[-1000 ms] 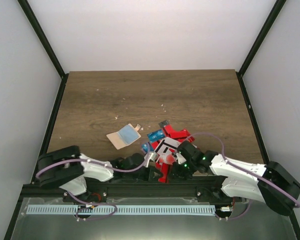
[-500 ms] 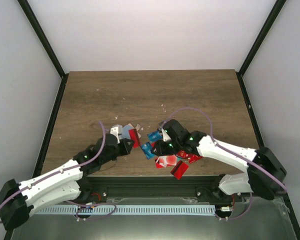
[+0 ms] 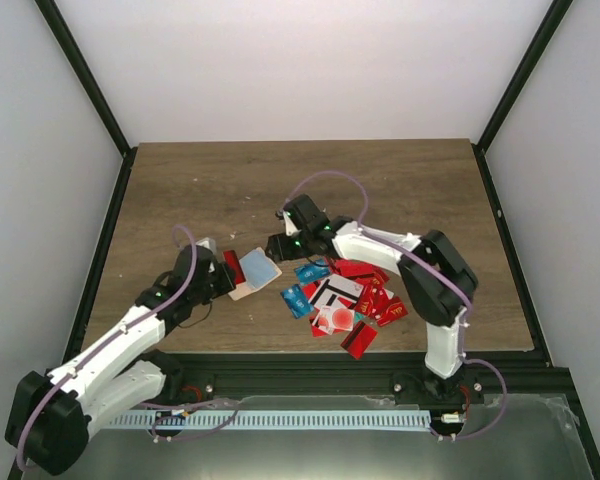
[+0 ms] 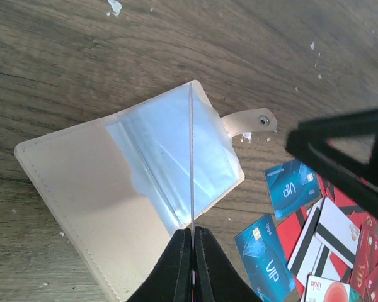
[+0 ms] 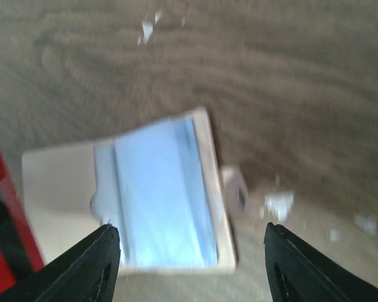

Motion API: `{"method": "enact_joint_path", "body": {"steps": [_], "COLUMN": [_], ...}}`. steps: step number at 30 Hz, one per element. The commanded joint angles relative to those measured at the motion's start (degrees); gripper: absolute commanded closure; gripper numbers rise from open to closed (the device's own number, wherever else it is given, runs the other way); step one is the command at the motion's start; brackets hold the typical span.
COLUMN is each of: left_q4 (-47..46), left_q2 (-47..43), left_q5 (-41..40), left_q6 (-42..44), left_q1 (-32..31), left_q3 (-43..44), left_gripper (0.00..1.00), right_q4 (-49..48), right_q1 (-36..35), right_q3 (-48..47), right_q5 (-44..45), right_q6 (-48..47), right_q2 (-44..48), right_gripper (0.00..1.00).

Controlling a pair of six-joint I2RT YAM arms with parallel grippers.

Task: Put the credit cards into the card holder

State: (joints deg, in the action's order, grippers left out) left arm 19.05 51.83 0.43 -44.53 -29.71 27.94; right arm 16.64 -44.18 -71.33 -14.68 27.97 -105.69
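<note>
The beige card holder (image 3: 256,270) lies open on the wood table, its clear sleeves up and its snap tab (image 4: 251,119) pointing right. My left gripper (image 3: 223,272) is at its left edge, shut on a thin card (image 4: 191,157) that I see edge-on above the sleeves. The card looks red (image 3: 234,264) from above. My right gripper (image 3: 279,246) hovers open over the card holder (image 5: 152,192), nothing between its fingers (image 5: 102,258). The credit cards (image 3: 347,294) lie in a loose heap to the holder's right, red, blue and white ones (image 4: 292,186).
White scraps (image 3: 326,212) are scattered on the wood behind the holder and near it (image 4: 114,6). The right gripper's black finger (image 4: 346,151) reaches in from the right in the left wrist view. Black frame posts line both table sides.
Both arms came out from the near edge. The left one brought a card to the holder. The right gripper left the heap, moved back-left over the holder and opened.
</note>
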Motion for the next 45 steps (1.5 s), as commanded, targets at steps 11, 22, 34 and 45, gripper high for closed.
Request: {"method": "enact_joint_path", "body": {"steps": [11,22,34,45], "left_q4": [0.6,-1.9,-2.4,-14.0], "left_q2": [2.4,4.9,9.1,12.4], "left_q5": [8.7,16.3,21.7,25.4], "left_q6": [7.1,7.1,11.0,9.2], "left_q1": [7.0,11.2,12.8,15.2], "left_q3": [1.1,-0.3,-0.2,-5.7], "left_gripper": [0.96,0.96,0.96,0.96], "right_q4": [5.0,5.5,1.8,2.4], "right_q1": [0.4,0.4,-0.5,-0.5], "right_q3": [-16.9,-6.8,2.4,1.2], "right_q5": [6.3,5.0,1.6,1.2], "right_q6": [-10.1,-0.3,7.5,5.6], "right_q2": [-15.0,-9.6,-5.9,-7.3], "right_gripper": [0.72,0.99,0.99,0.99]}}
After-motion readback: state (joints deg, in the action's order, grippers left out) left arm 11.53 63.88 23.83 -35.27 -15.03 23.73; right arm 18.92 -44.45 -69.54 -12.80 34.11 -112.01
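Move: The left hand holds a red card; the card holder's blue pocket lies roughly 8 cm ahead, 5 cm right and 9 cm below it. The open, empty right hand has the holder's strap about 5 cm ahead, 2 cm left and 6 cm below; from that hand the near blue card lies roughly 7 cm right and 1 cm ahead, the lower blue card 6 cm back and 3 cm right, both about 7 cm down. The right hand first reaches some 5 cm forward, a little left and down onto the card holder's strap and shuts its fingers on it, then draws back about 6 cm, also right and slightly lower, and stays there with the strap pinched. Meanwhile the left hand keeps its grip on the red card and sinks about 5 cm towards the pocket, most of it late, tipping its fingers some 10 degrees further down. ##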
